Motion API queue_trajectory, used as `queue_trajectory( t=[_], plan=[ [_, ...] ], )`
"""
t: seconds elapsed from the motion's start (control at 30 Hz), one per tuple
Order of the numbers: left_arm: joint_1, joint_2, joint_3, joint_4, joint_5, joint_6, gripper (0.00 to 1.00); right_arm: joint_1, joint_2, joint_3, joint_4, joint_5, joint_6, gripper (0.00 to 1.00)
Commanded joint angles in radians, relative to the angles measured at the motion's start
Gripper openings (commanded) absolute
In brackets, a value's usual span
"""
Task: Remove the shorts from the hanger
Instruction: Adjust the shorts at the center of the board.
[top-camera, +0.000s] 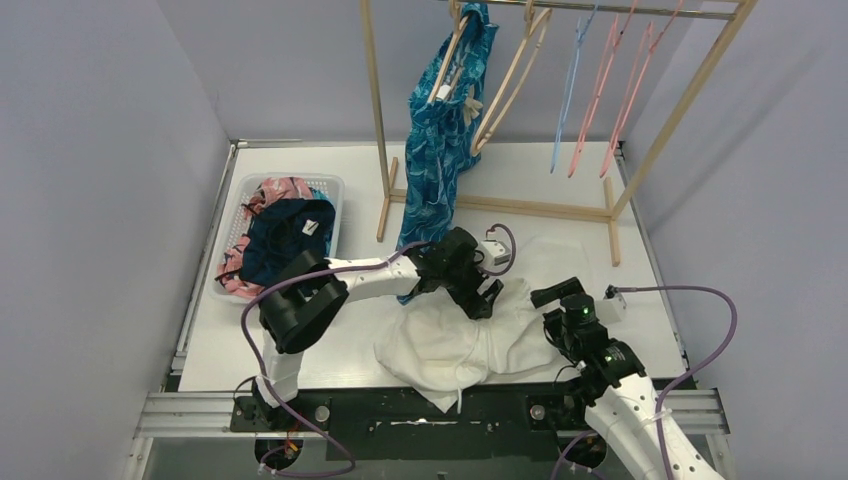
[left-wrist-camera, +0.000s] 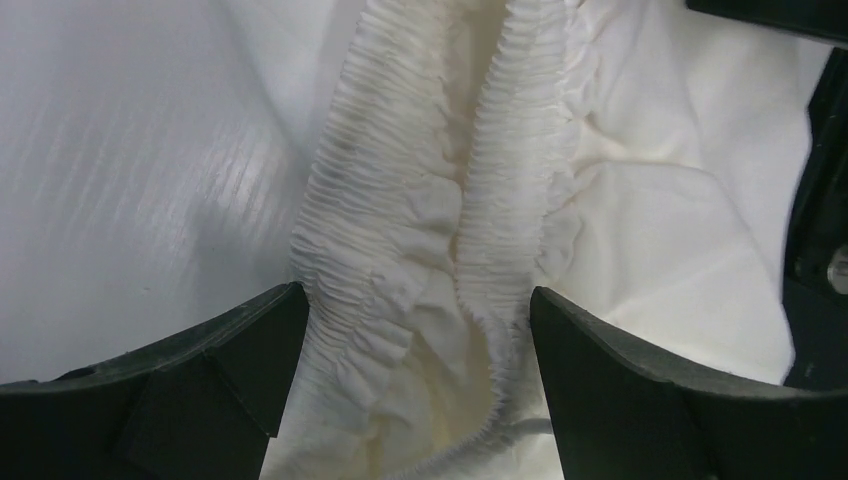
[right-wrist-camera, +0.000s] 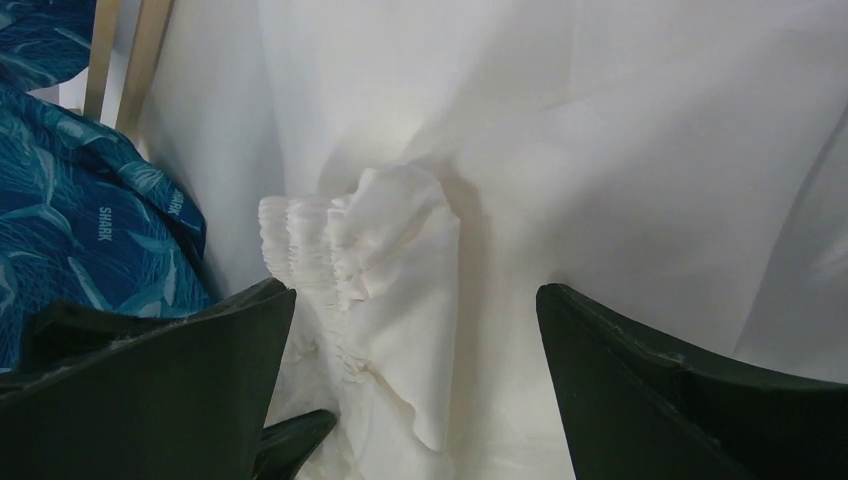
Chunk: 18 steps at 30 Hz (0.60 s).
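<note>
Blue shark-print shorts (top-camera: 438, 150) hang from a wooden hanger (top-camera: 455, 45) on the rack, their hem reaching the table. In the right wrist view the same blue shorts (right-wrist-camera: 70, 230) fill the left edge. White shorts (top-camera: 455, 345) lie crumpled on the table in front of both arms. My left gripper (top-camera: 487, 298) is low over them, open, its jaws straddling the gathered white waistband (left-wrist-camera: 420, 200) without closing on it. My right gripper (top-camera: 552, 296) hovers open over the right part of the white shorts (right-wrist-camera: 400, 250), with nothing gripped between its fingers.
A white basket (top-camera: 335, 185) at the left holds pink floral shorts (top-camera: 283, 189) and navy shorts (top-camera: 280, 240). On the wooden rack (top-camera: 380, 120) hang an empty wooden hanger (top-camera: 515, 70), a blue hanger (top-camera: 572, 90) and pink hangers (top-camera: 608, 95). The rack's foot bar (top-camera: 520, 207) crosses the table.
</note>
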Motion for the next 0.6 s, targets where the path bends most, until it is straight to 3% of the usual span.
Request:
queue_trajectory(
  t=[0.0, 0.1, 0.2, 0.27, 0.43, 0.57],
  plan=[
    [0.008, 0.099, 0.079, -0.055, 0.04, 0.014, 0.82, -0.006, 0.007, -0.007, 0.091, 0.005, 0.029, 0.97],
    [0.008, 0.138, 0.11, -0.126, -0.062, -0.068, 0.82, -0.006, 0.033, 0.011, 0.094, 0.009, 0.007, 0.97],
    [0.008, 0.115, 0.069, -0.103, -0.052, -0.109, 0.77, -0.007, 0.059, 0.02, 0.095, 0.014, -0.001, 0.97],
    [0.009, 0.089, 0.04, -0.078, -0.004, -0.119, 0.59, -0.008, 0.073, 0.014, 0.098, 0.011, 0.005, 0.97],
    [0.014, 0.054, 0.084, -0.166, 0.012, -0.145, 0.0, -0.007, 0.081, -0.006, 0.116, -0.03, 0.017, 0.97],
    [0.005, -0.039, 0.153, -0.258, -0.047, -0.132, 0.0, -0.007, 0.091, 0.001, 0.119, -0.076, 0.012, 0.98]
  ],
)
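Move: The white shorts' waistband lies bunched between the left hand's open fingers, about 3 cm below them, neither ahead nor to the side. From that hand, the middle of the shorts is roughly 8 cm back and 5 cm to the left, and the lower end of the hanging blue shorts some 9 cm ahead and 13 cm left. The right hand hovers with the same bit of waistband about 10 cm to its left, 1 cm ahead and 3 cm down. The left fingers close nearly shut on the gathered waistband of the white shorts and pinch it, after the hand has dropped about 3 cm onto it with a small nudge forward and back. The left wrist turns a little, some 10 degrees, as it grips. The right hand stays wide open beside the waistband's right end, easing only about 1 cm down and left. ##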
